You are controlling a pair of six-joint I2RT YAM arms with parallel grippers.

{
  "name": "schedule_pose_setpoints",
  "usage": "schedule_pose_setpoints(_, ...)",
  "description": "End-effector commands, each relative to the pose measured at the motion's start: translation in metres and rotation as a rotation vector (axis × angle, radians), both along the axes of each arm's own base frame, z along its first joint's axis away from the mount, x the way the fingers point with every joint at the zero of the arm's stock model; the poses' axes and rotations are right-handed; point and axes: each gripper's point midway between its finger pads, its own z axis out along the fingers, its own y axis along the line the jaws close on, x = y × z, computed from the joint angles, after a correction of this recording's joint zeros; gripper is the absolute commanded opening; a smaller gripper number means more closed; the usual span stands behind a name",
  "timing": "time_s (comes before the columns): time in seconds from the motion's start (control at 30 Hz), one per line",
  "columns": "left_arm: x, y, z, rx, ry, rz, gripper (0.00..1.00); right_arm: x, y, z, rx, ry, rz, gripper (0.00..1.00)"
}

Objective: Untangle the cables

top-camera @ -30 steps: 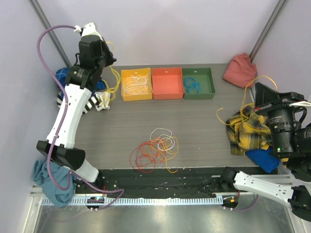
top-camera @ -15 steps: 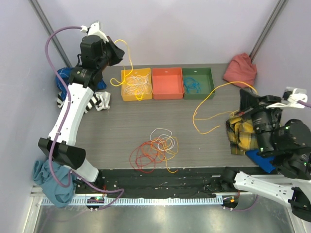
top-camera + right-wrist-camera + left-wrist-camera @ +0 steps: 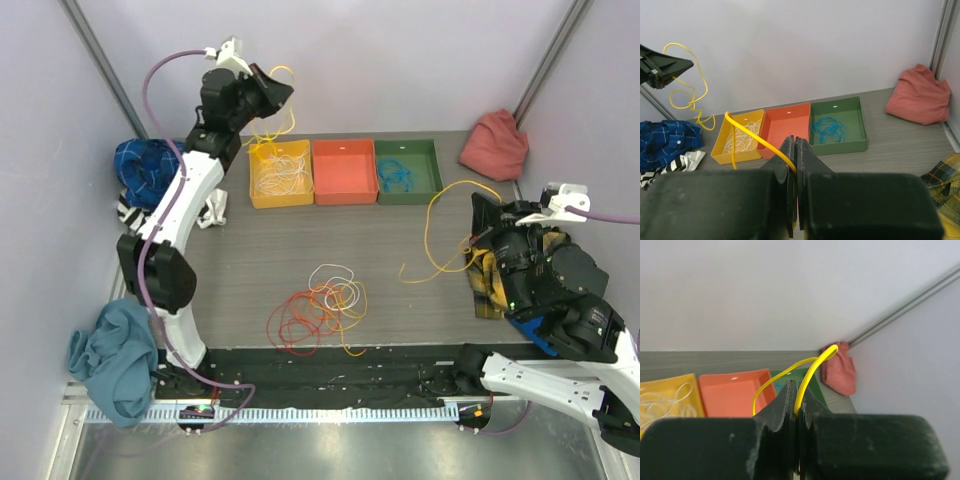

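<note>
A tangle of white, orange, red and yellow cables (image 3: 322, 305) lies on the table's near middle. My left gripper (image 3: 286, 91) is raised high above the yellow tray (image 3: 254, 188) and is shut on a yellow cable (image 3: 270, 125), which hangs in loops toward the tray. In the left wrist view that yellow cable (image 3: 812, 367) rises from between the closed jaws of the left gripper (image 3: 798, 390). At the right, my right gripper (image 3: 478, 212) is shut on another yellow cable (image 3: 432, 225), which arcs down to the table. The right wrist view shows this cable (image 3: 752, 132) leaving the right gripper (image 3: 796, 142) to the left.
White cables fill the yellow tray; the orange tray (image 3: 344, 172) is bare and the green tray (image 3: 430, 170) holds a blue cable (image 3: 394, 176). Cloths lie around: red (image 3: 495, 145), yellow plaid (image 3: 490, 278), blue (image 3: 145, 160), striped (image 3: 210, 210), teal (image 3: 105, 360).
The left gripper has swung right and up over the yellow tray, carrying its yellow cable. The right gripper has shifted left and its cable's loop has moved left too.
</note>
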Motion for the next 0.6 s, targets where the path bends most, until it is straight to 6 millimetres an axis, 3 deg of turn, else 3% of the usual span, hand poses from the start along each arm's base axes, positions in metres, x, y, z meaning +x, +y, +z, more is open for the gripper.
schedule_pose_setpoints(0.0,0.006,-0.039,0.046,-0.137,-0.222,-0.147,0.0,0.006,0.005,-0.002,-0.019,0.001,-0.016,0.01)
schedule_pose_setpoints(0.07,0.009,-0.049,0.051,-0.146,-0.245,-0.165,0.0,0.007,0.008,-0.005,-0.03,0.006,-0.011,0.01)
schedule_pose_setpoints(0.13,0.02,-0.058,0.039,-0.142,-0.235,-0.172,0.0,0.01,0.012,-0.01,-0.047,0.015,-0.012,0.01)
schedule_pose_setpoints(0.17,0.021,-0.062,0.047,-0.146,-0.253,-0.177,0.0,0.011,0.012,-0.011,-0.049,0.015,-0.013,0.01)
schedule_pose_setpoints(0.2,0.029,-0.066,0.033,-0.14,-0.231,-0.179,0.0,0.012,0.015,-0.015,-0.059,0.021,-0.013,0.01)
schedule_pose_setpoints(0.3,0.037,-0.072,0.027,-0.141,-0.223,-0.185,0.0,0.014,0.019,-0.021,-0.074,0.027,-0.009,0.01)
schedule_pose_setpoints(0.4,0.047,-0.077,0.012,-0.138,-0.208,-0.182,0.0,0.017,0.023,-0.027,-0.089,0.034,-0.008,0.01)
schedule_pose_setpoints(0.57,0.072,-0.089,-0.04,-0.117,-0.136,-0.167,0.0,0.022,0.033,-0.04,-0.113,0.052,0.008,0.01)
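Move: The red box, where the left hand's yellow cable is headed, lies about 7 cm ahead of that hand, 14 cm to its right and nearly 40 cm below; the yellow box stands some 20 cm left of the red one and the green box 20 cm right of it, both level with it. From the right hand, also gripping a strand of yellow cable, the red box lies roughly 38 cm ahead, 12 cm left and 40 cm down. The yellow cable in the shut left fingers is carried to the right and forward towards the red box, about 8 cm across and 6 cm out, sinking a little and slowing, while the wrist swings some 10 degrees clockwise. The right hand, keeping its pinch on its own hanging yellow strand, lowers about 4 cm and drifts left, rolling its left side slightly down. ##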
